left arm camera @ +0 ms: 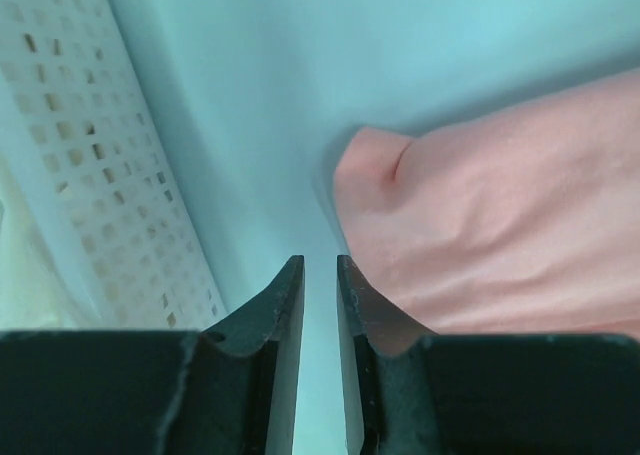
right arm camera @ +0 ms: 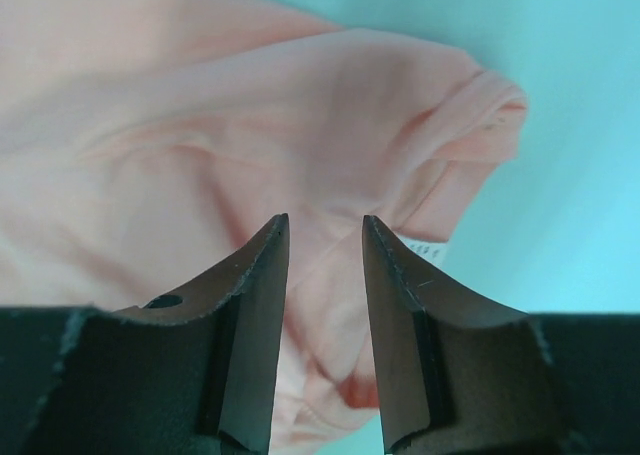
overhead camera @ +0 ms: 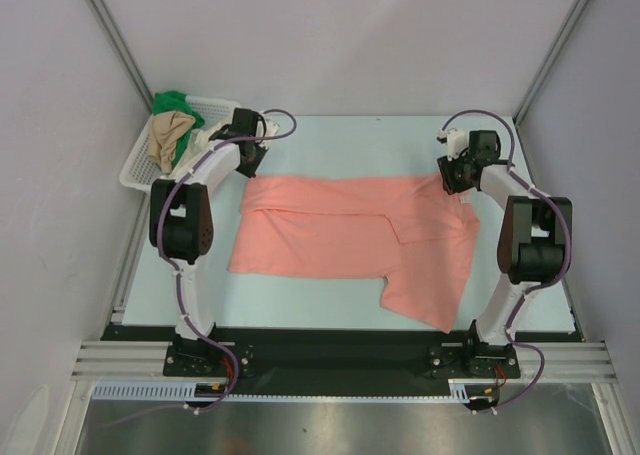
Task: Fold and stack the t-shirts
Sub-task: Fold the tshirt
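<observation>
A salmon-pink t-shirt (overhead camera: 350,235) lies partly folded across the middle of the table, with one flap hanging toward the front right. My left gripper (overhead camera: 250,157) hovers at its far left corner. In the left wrist view that gripper (left arm camera: 320,260) is narrowly open with only bare table between the fingers, and the shirt's corner (left arm camera: 480,235) lies just to the right. My right gripper (overhead camera: 452,180) is at the shirt's far right corner. In its wrist view it (right arm camera: 325,218) stands open above the collar area (right arm camera: 470,125), gripping nothing. A green t-shirt (overhead camera: 172,102) and a tan t-shirt (overhead camera: 168,135) sit in the basket.
A white lattice basket (overhead camera: 135,175) stands at the back left, close beside my left arm; its wall (left arm camera: 90,175) fills the left of the left wrist view. White walls and metal frame posts enclose the pale blue table (overhead camera: 340,140).
</observation>
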Controlling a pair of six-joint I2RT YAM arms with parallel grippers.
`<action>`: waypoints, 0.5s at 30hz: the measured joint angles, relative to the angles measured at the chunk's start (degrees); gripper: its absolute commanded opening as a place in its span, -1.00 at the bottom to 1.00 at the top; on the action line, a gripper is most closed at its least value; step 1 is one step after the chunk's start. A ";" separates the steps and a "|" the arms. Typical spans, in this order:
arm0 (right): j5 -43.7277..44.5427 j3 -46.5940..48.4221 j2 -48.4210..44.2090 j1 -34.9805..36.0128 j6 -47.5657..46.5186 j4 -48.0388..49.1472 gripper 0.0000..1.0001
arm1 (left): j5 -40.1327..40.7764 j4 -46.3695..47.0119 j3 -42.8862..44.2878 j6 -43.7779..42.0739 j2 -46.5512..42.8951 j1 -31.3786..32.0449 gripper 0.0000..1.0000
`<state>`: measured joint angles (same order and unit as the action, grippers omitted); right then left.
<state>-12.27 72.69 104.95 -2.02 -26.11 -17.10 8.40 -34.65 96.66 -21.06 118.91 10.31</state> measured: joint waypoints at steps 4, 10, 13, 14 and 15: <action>0.90 4.09 4.35 -2.10 0.28 0.74 -0.19 | 0.02 -0.22 1.40 0.02 3.50 0.00 -0.53; 1.92 11.85 11.19 -4.59 0.66 2.49 -0.19 | 0.90 -1.11 1.68 0.04 8.00 0.04 -0.54; 2.32 14.51 13.79 -5.09 0.63 2.71 -0.19 | 1.14 -1.07 2.27 0.04 8.44 0.00 -0.54; 2.36 15.30 14.69 -5.09 0.63 2.73 -0.21 | 1.57 -1.14 2.67 0.02 8.79 0.00 -0.55; 2.34 15.98 15.58 -5.07 0.61 2.73 -0.22 | 1.81 -1.14 2.91 0.02 9.01 0.00 -0.55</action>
<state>-9.93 88.66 120.53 -7.09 -25.50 -14.37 10.22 -35.79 99.57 -21.04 127.92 10.31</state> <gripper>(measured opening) 0.403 0.230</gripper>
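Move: The t-shirt's far left corner lies about 4 cm ahead of the left hand, 2 cm right and 7 cm below; the white basket's middle is roughly 20 cm left of that hand and 10 cm ahead. For the right hand, the far right corner is some 10 cm ahead, 5 cm right and 6 cm below, with the white label about 4 cm ahead and 4 cm right of the hand. Left hand drops about 6 cm beside its corner; right sweeps 7 cm forward, 6 right towards its corner, both open. ##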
